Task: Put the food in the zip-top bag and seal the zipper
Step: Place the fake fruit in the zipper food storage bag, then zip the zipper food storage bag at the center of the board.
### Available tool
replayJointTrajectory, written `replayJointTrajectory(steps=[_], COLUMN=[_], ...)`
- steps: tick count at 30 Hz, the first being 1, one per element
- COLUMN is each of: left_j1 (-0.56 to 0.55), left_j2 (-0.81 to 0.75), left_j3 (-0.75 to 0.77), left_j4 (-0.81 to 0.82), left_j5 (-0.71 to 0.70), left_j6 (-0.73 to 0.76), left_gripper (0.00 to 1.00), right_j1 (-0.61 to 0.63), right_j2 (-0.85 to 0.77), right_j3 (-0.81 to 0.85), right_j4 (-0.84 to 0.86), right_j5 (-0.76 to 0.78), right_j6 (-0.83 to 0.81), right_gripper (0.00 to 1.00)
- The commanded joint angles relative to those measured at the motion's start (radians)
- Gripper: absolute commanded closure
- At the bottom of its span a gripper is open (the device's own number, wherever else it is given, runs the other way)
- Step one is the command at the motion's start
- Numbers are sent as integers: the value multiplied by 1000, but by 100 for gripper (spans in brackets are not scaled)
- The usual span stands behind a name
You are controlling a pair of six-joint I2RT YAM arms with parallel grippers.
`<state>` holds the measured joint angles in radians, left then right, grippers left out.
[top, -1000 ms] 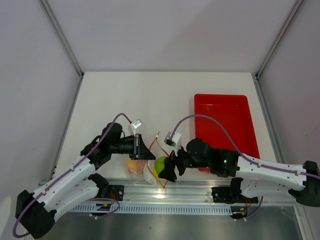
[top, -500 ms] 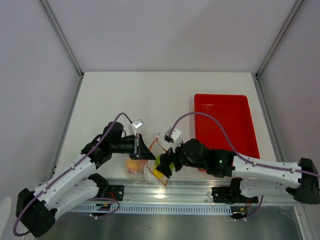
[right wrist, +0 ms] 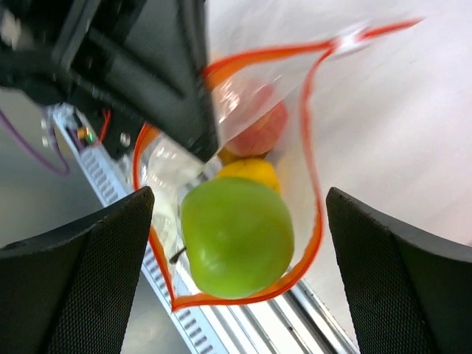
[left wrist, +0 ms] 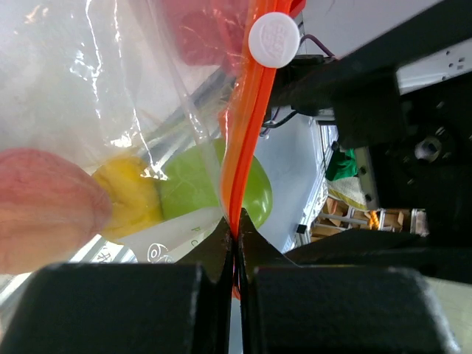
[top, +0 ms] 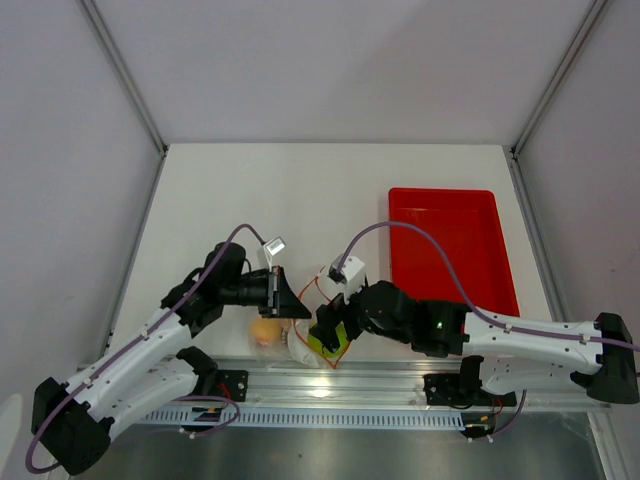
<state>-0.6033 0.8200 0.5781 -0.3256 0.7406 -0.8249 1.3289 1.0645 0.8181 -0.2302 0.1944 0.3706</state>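
Note:
My left gripper [left wrist: 236,232] is shut on the orange-red zipper [left wrist: 243,147] of the clear zip-top bag [left wrist: 125,88], holding its mouth open. My right gripper [right wrist: 240,276] hangs open over that mouth, its fingers [right wrist: 81,280] wide of the fruit. The lime-green apple [right wrist: 236,236] sits inside the zipper loop [right wrist: 313,221], touching neither finger. Deeper in the bag lie a yellow pear [right wrist: 247,171] and a red-pink piece [right wrist: 254,125]. In the top view both grippers, left [top: 290,305] and right [top: 328,335], meet at the bag [top: 290,345] near the table's front edge.
A red rectangular tray [top: 450,240] lies to the right of the bag, behind the right arm. The aluminium rail [top: 330,385] runs along the front edge just below the bag. A white slider [left wrist: 273,39] sits on the zipper.
My right gripper moved slightly away from the table's front edge over the bag mouth and opened wide, and the green apple left its fingers and now rests in the bag. My left gripper held still.

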Motion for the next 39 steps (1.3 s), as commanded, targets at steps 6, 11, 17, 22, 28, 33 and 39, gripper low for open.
replayJointTrajectory(steps=[6, 11, 17, 22, 28, 33, 39], left_j1=[-4, -4, -6, -12, -30, -39, -43], left_j2=[-68, -102, -145, -180, -199, -214, -226], left_j3=[100, 132, 198, 226, 195, 192, 213], left_j4=[-115, -161, -134, -171, -138, -139, -165], left_j5=[16, 37, 105, 103, 141, 154, 180], left_j6=[87, 84, 3, -9, -54, -65, -72], left_gripper=[99, 100, 100, 99, 99, 99, 100], right_j1=[3, 1, 3, -2, -31, -124, -235], right_j2=[-83, -80, -150, -230, -339, -408, -354], right_j3=[93, 130, 90, 62, 9, -39, -30], right_j4=[-59, -155, -141, -153, -160, -78, -12], right_j5=[335, 430, 405, 353, 262, -113, -426], right_j6=[143, 202, 168, 77, -71, -270, -371], right_gripper=[1, 1, 1, 1, 0, 5, 29])
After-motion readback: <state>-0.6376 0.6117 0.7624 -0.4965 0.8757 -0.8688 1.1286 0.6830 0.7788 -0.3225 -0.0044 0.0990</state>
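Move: The right gripper, already wide open, hangs in the bag's mouth. The zipper's slider end is some 10 cm ahead of it, 1 cm left and 2 cm up; the green apple sits about 5 cm below and 1 cm back. The left gripper still pinches the rim: from it the apple is roughly 4 cm back, 4 cm right and 5 cm down, and the bagged peach 3 cm back, 9 cm left and 9 cm down. Back the open right gripper out of the bag's mouth, forward and up first, then about 8 cm right while rising, then draw slightly back, swinging its fingers counter-clockwise towards the bag and beginning to narrow them. Meanwhile keep the left gripper shut on the rim and hoist it about 10 cm, drawing it back some 6 cm. ##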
